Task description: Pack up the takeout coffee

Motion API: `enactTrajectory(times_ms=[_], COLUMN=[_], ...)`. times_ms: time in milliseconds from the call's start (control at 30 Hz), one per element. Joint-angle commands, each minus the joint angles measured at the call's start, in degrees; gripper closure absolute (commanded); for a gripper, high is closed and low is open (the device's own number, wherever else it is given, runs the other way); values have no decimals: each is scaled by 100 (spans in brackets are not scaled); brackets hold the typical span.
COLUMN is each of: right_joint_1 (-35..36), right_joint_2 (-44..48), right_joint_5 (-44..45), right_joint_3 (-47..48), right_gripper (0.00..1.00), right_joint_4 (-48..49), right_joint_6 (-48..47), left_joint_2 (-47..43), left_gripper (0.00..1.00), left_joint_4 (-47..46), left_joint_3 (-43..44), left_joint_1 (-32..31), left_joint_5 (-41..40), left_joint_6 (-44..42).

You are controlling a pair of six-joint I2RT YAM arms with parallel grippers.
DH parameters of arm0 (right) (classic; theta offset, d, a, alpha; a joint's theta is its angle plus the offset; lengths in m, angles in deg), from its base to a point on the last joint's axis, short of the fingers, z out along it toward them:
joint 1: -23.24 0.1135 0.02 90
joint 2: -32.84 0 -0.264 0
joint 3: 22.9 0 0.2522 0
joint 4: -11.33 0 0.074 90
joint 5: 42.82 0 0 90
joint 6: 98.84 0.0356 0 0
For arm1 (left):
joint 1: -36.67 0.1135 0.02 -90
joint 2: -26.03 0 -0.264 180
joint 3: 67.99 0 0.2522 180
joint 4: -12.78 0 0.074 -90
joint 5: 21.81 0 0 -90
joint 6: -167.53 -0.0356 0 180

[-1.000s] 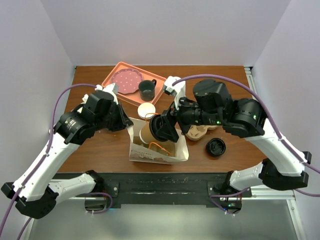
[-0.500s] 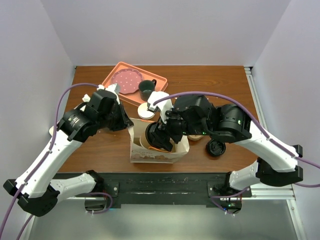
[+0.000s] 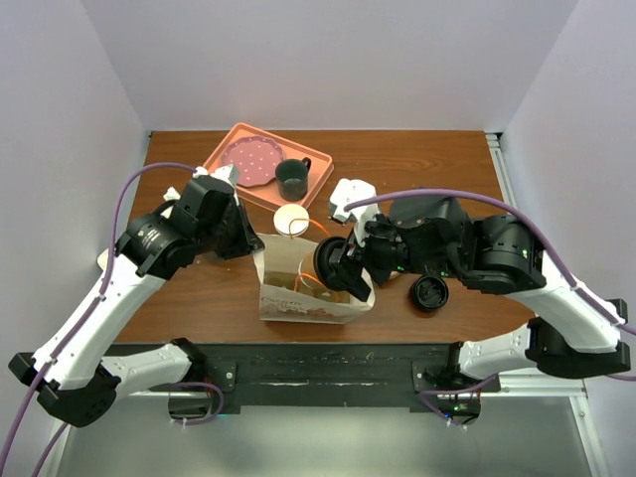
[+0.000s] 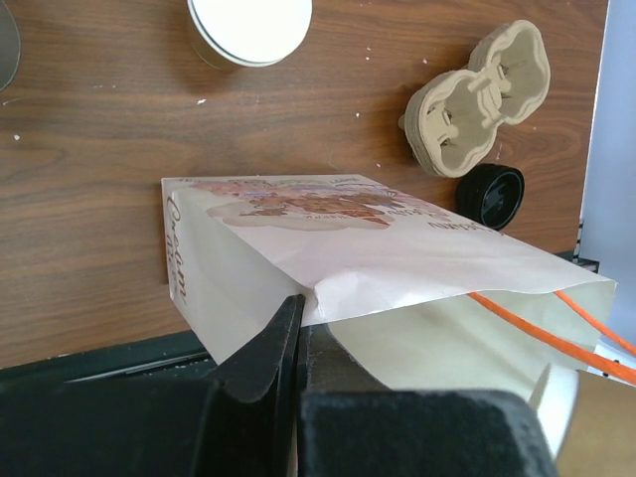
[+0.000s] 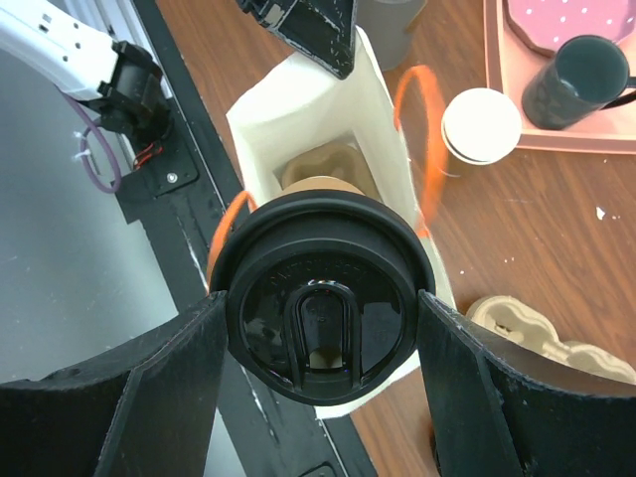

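Note:
The takeout coffee [image 5: 323, 298], a tan paper cup under a round black lid [image 3: 334, 262], sits between the fingers of my right gripper [image 5: 320, 328], which is shut on it. It hangs tilted over the right end of the open white paper bag [image 3: 294, 288]. My left gripper [image 4: 301, 310] is shut on the bag's rim [image 4: 397, 288], pinching the paper edge. The right wrist view looks down into the bag [image 5: 383, 129], where a brown cardboard piece [image 5: 320, 167] lies at the bottom. The cup's body is mostly hidden behind its lid.
A pink tray [image 3: 231, 139] at the back holds a pink plate [image 3: 249, 159] and a dark green mug [image 3: 291, 177]. A white-lidded cup [image 3: 291, 219] stands behind the bag. A loose black lid [image 3: 429, 292] and a cardboard cup carrier [image 4: 477, 94] lie right of the bag.
My right gripper swung the cup left over the bag's mouth, then back a little to the right. The left gripper kept its pinch on the bag rim.

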Motion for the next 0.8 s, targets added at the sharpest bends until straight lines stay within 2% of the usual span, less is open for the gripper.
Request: enactTrajectory(times_ms=[0, 133, 200, 267, 300, 467, 600, 767], right_joint_1=[28, 28, 28, 28, 37, 98, 431, 494], right_joint_2=[-58, -190, -348, -453, -523, -568, -647, -436], right_joint_5=[58, 163, 347, 584, 629, 665, 1181, 1420], right_joint_3=[-107, -300, -327, -344, -397, -748, -924, -1188], right_gripper=[69, 69, 69, 69, 69, 69, 70, 70], right_joint_4=[3, 231, 205, 170, 187, 434, 320, 495], right_joint_6=[-116, -229, -256, -282, -283, -300, -326, -344], left_joint_2=[-12, -100, -126, -135, -179, -433, -653, -820], left_gripper=[100, 100, 89, 85, 78, 58, 52, 48], left_joint_4=[-130, -525, -639, -613, -613, -596, -517, -481], left_joint_3=[316, 229, 141, 10, -70, -623, -712, -887], left_joint_1=[3, 3, 12, 12, 12, 4, 4, 3], left_joint_5=[-58, 249, 294, 460, 539, 795, 795, 962], left_joint_6=[-46, -274, -389, -476, -520, -854, -1092, -1329])
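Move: I still pinch the bag's left rim corner in my left hand; the bag's middle lies some 11 cm right, 3 cm back and 15 cm below that hand. My right hand holds the lidded cup by its lid, and from there the bag's middle is roughly 5 cm ahead, 3 cm left and 27 cm down. The white cup stands about 22 cm ahead and 9 cm left of my right hand, the spare carrier 19 cm ahead and 18 cm right, both near table height. I lower my right hand about 9 cm into the bag's mouth, drifting some 3 cm left and slightly forward, tipping the fingers about 15 degrees further down and keeping their grip on the cup's lid. My left hand lifts a centimetre while its fingers open to about half, freeing the rim corner, then eases back and down a couple of centimetres while turning clockwise, its fingers staying either side of the paper. ##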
